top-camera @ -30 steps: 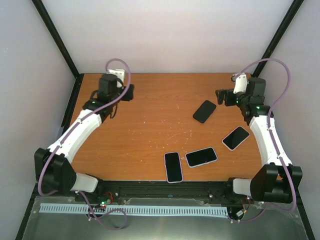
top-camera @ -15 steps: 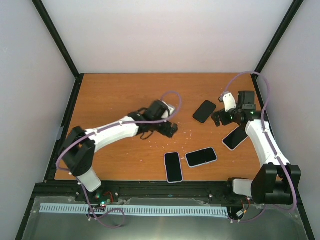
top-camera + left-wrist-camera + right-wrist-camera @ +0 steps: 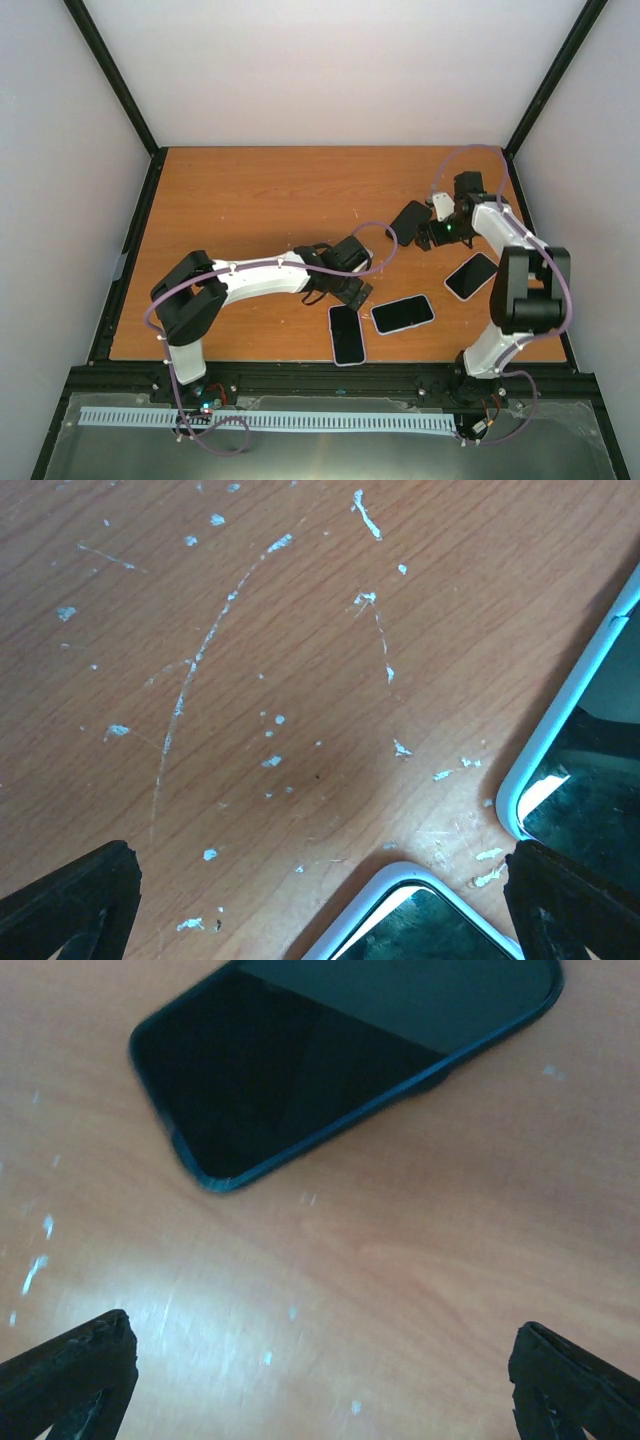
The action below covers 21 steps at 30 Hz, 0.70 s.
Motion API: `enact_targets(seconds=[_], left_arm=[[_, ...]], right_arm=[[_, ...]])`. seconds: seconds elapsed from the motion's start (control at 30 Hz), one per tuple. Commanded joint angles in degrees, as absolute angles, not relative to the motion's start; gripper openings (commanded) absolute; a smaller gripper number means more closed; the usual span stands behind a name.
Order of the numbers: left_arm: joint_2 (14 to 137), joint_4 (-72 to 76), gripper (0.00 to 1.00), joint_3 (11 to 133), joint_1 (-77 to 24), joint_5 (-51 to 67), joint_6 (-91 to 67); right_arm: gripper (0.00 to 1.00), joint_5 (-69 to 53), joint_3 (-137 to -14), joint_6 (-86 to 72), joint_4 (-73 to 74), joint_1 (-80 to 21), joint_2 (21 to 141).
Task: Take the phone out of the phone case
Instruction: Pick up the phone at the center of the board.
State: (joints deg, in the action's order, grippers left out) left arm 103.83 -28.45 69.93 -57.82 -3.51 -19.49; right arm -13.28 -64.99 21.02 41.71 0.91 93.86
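Several phones lie face up on the orange table. A phone in a pale case (image 3: 347, 334) sits near the front edge, and a second one (image 3: 403, 313) lies just to its right. My left gripper (image 3: 358, 293) hovers open just behind those two. In the left wrist view their corners show as the near phone (image 3: 430, 925) and the right phone (image 3: 590, 750), with bare wood between my fingers (image 3: 70, 905). A dark phone in a dark case (image 3: 408, 222) lies further back. My right gripper (image 3: 424, 238) is open beside it, and the dark phone (image 3: 340, 1050) sits ahead of my open fingers (image 3: 580, 1380).
Another phone in a pale case (image 3: 471, 275) lies at the right, near the right arm's forearm. The table (image 3: 250, 190) is scratched wood, bounded by black frame posts and pale walls. The left arm stretches low across the front left of the table.
The left arm swung from the back left corner to the front middle, and its gripper opened wider. The right gripper moved left and down toward the dark phone.
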Motion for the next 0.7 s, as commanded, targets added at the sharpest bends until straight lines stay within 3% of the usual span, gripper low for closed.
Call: enact_targets(seconds=[0.0,0.33,0.67], left_arm=[[104.85,-26.98,0.99,72.28,-57.52,-6.41,-21.37],[99.83,-23.56,0.99,69.29,-54.91,-4.90,-23.92],[92.74,-23.29,1.00,61.15,-49.13,-6.21,-29.31]], right_arm=[[1.00,-13.60,-74.51,13.84,43.34,0.56,103.31],[1.00,-17.70,-96.50,6.17,50.80,0.20,125.27],[1.00,-18.58,-103.37,11.43,52.10,-9.83,131.70]])
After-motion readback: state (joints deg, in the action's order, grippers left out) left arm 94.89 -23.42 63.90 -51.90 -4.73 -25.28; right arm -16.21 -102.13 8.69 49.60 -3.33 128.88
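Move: The black phone lies about 8 cm ahead of the open right hand, 3 cm to its left and some 7 cm below, its far end slanting off to the right. A pale-framed phone, set slantwise, is roughly 6 cm back and 12 cm to the right of this hand. Another, lying crosswise, is about 15 cm back and 4 cm left. From the left hand the black phone is some 20 cm ahead and 13 cm right. The right hand sweeps forward about 12 cm while sinking some 5 cm over the black phone, its fingers wide open, then turns off leftward for roughly 4 cm low over the table at the phone's far end, where the right finger meets the far right corner and pushes it left. Meanwhile the open left hand rises away from the pale-framed phones, easing forward and left about as much, and turns slightly counter-clockwise. ##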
